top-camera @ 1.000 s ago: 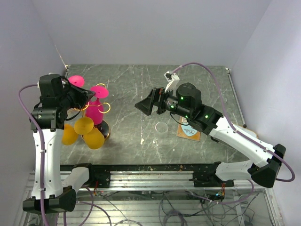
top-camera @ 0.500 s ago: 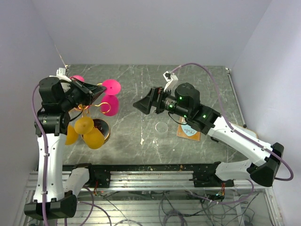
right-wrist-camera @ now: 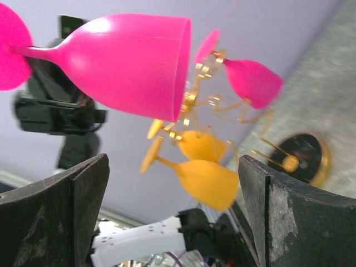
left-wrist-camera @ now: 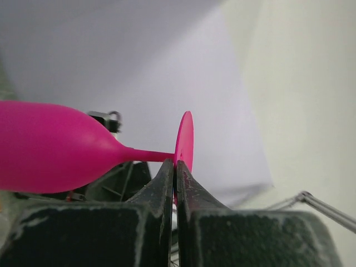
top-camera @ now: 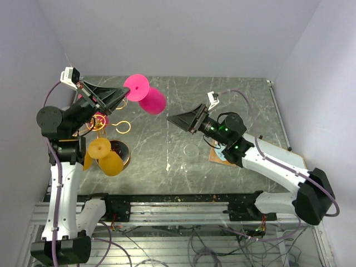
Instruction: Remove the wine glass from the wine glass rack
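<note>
A pink wine glass (top-camera: 152, 100) hangs in the air up and to the right of the gold wine glass rack (top-camera: 104, 123), lying sideways with its rim toward the right arm. My left gripper (top-camera: 125, 94) is shut on the rim of its round foot (left-wrist-camera: 185, 139); the bowl (left-wrist-camera: 50, 147) sticks out to the left in the left wrist view. My right gripper (top-camera: 170, 118) stands open a short way right of the bowl, touching nothing. The right wrist view shows the held glass (right-wrist-camera: 128, 61) above the right gripper (right-wrist-camera: 173, 161), with the rack (right-wrist-camera: 201, 95) behind it.
The rack holds two yellow glasses (top-camera: 111, 162) (right-wrist-camera: 208, 181) and another pink glass (right-wrist-camera: 253, 80). Its round base (top-camera: 123, 153) sits at the table's left. A clear ring (top-camera: 191, 151) and an orange card (top-camera: 221, 155) lie mid-table under the right arm. Walls stand close on the left and at the back.
My left arm has lifted the pink glass off the rack, up and to the right. The right gripper has stayed at about the same spot, still open.
</note>
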`<action>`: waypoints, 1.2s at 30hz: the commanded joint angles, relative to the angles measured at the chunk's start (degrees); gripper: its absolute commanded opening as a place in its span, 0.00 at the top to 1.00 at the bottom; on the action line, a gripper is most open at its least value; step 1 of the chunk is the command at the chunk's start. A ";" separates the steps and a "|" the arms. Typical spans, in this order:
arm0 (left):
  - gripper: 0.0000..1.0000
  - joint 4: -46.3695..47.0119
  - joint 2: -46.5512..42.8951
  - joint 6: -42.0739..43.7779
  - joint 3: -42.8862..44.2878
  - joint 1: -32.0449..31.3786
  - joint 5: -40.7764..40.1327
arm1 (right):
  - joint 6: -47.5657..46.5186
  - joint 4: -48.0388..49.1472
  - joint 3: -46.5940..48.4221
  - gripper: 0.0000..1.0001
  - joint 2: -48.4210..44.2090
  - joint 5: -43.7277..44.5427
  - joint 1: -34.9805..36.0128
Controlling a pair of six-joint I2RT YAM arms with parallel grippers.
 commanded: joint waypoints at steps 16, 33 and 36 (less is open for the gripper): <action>0.93 39.04 0.62 -25.18 -7.99 -2.87 3.72 | 11.32 45.72 7.66 0.51 10.34 -13.72 -1.23; 0.06 -31.44 -3.59 29.60 8.46 -2.87 -1.28 | 4.39 14.29 4.10 1.00 -5.88 3.73 -1.20; 0.02 -40.78 -3.66 36.56 12.07 -2.87 -4.98 | 2.88 -8.98 7.78 1.00 -9.50 13.98 -1.21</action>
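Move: The pink wine glass is still held by the foot in your left gripper, mouth slanting down; its middle is about 6 cm to that hand's right, 1 cm ahead and 6 cm below. From the open right gripper the glass lies some 7 cm left, 3 cm ahead and 9 cm above. The rack stands about 23 cm left of the right hand, 3 cm ahead and 17 cm below; the clear glass about 7 cm right, 3 cm ahead and 25 cm below. Bring the right gripper up about 15 cm, drawing back and to the right with its fingertips tipping upward, and shut it on the pink bowl's wall at the rim. Meanwhile ease the left gripper back some 5 cm and slightly up, tilting up and clockwise; then open it wide to release the foot, reversing partly forward and down as the right, now shut, comes forward a little. ##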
